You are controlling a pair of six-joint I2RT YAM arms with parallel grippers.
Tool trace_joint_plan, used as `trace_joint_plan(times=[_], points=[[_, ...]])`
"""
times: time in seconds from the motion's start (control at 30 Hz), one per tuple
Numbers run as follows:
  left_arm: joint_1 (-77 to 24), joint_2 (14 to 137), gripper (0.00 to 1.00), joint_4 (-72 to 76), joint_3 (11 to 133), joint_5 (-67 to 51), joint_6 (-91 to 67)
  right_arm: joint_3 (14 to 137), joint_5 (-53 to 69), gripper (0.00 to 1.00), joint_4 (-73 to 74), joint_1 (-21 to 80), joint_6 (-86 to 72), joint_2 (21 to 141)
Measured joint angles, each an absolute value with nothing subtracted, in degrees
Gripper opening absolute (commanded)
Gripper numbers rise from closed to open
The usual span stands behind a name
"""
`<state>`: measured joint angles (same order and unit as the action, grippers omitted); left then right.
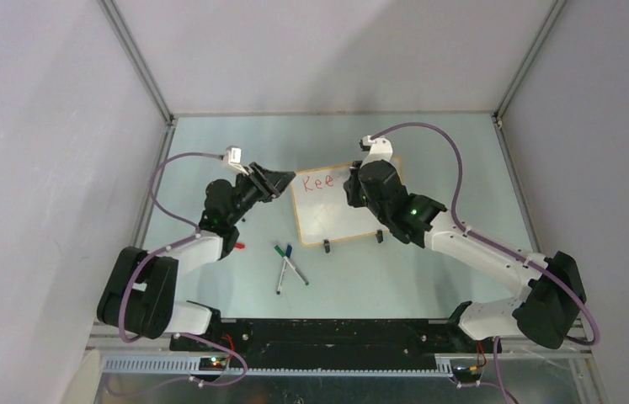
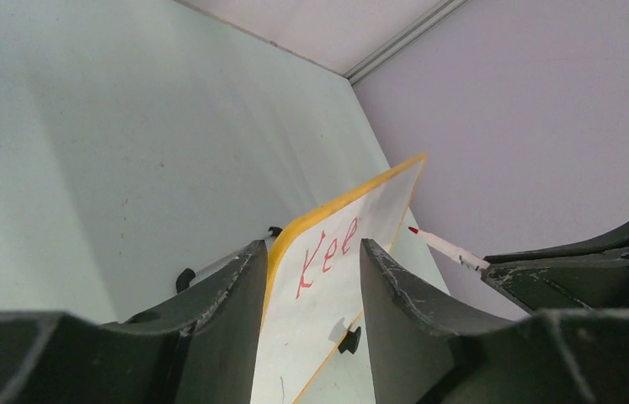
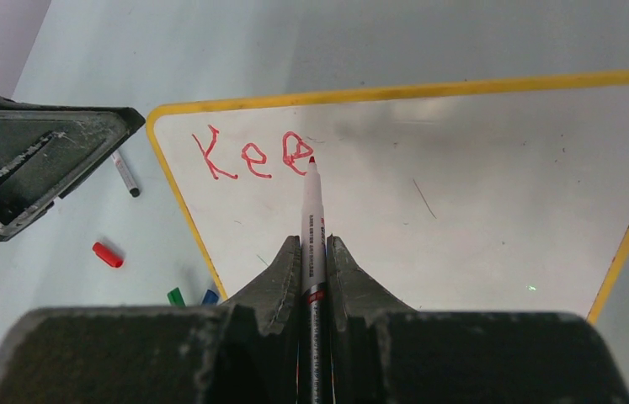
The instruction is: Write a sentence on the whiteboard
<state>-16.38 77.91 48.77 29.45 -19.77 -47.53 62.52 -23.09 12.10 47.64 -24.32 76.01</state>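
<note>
The whiteboard (image 1: 336,217) stands in the middle of the table, tilted on two black clip feet (image 1: 326,246), with a yellow-orange frame. Of the sentence (image 3: 247,156) only the red letters "Kee" show, at the board's top left. My right gripper (image 3: 313,240) is shut on a red marker (image 3: 311,206). The marker's tip hovers clear of the board. My left gripper (image 2: 311,244) is open, just off the whiteboard's (image 2: 327,295) left edge. Neither finger (image 2: 226,295) touches the yellow frame or is over the white face. The red letters (image 2: 327,252) show between the fingers.
Green and blue markers (image 1: 287,265) lie crossed on the table in front of the board. A red cap (image 1: 239,246) lies by the left arm, and a grey marker (image 3: 125,174) lies left of the board. Walls close the table on three sides.
</note>
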Motion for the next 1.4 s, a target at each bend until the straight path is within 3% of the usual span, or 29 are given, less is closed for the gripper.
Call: trace_joint_plan(times=[0.7, 1.03, 1.4], points=[[-17.2, 81.8, 0.52, 47.0, 28.6, -19.9, -47.6, 62.5, -23.1, 0.0, 12.1, 47.7, -24.3, 76.6], [-17.3, 81.9, 0.25, 48.0, 28.6, -20.3, -48.5, 62.5, -23.1, 0.0, 12.1, 47.7, -24.3, 77.5], [-17.3, 82.6, 0.21, 48.8, 28.6, -21.2, -48.6, 62.5, -23.1, 0.0, 11.9, 47.5, -24.6, 78.6]])
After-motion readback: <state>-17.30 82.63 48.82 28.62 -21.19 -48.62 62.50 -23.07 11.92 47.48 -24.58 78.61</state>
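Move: The left hand, fingers half open, has the whiteboard's far left corner and edge about 4 cm below it and 1 cm to its right. The red K is some 4 cm right, 1 cm nearer and 5 cm down. From the right hand, which holds the red marker, the end of the second "e" lies roughly 7 cm ahead, 4 cm left and 5 cm below; the board's far left corner is about 11 cm left, 8 cm ahead and 5 cm down. The left hand sinks about 4 cm with its fingers half open, tipping down some 5 degrees and easing about 1 cm to the right, until the whiteboard's left edge just by the far corner stands between its fingers, then closes them and pinches the yellow rim. Meanwhile the right hand keeps its grip on the red marker, almost still at first and then lowering about 1.5 cm, bringing the tip down close to the board beside the second "e", though whether the tip touches can't be seen. ##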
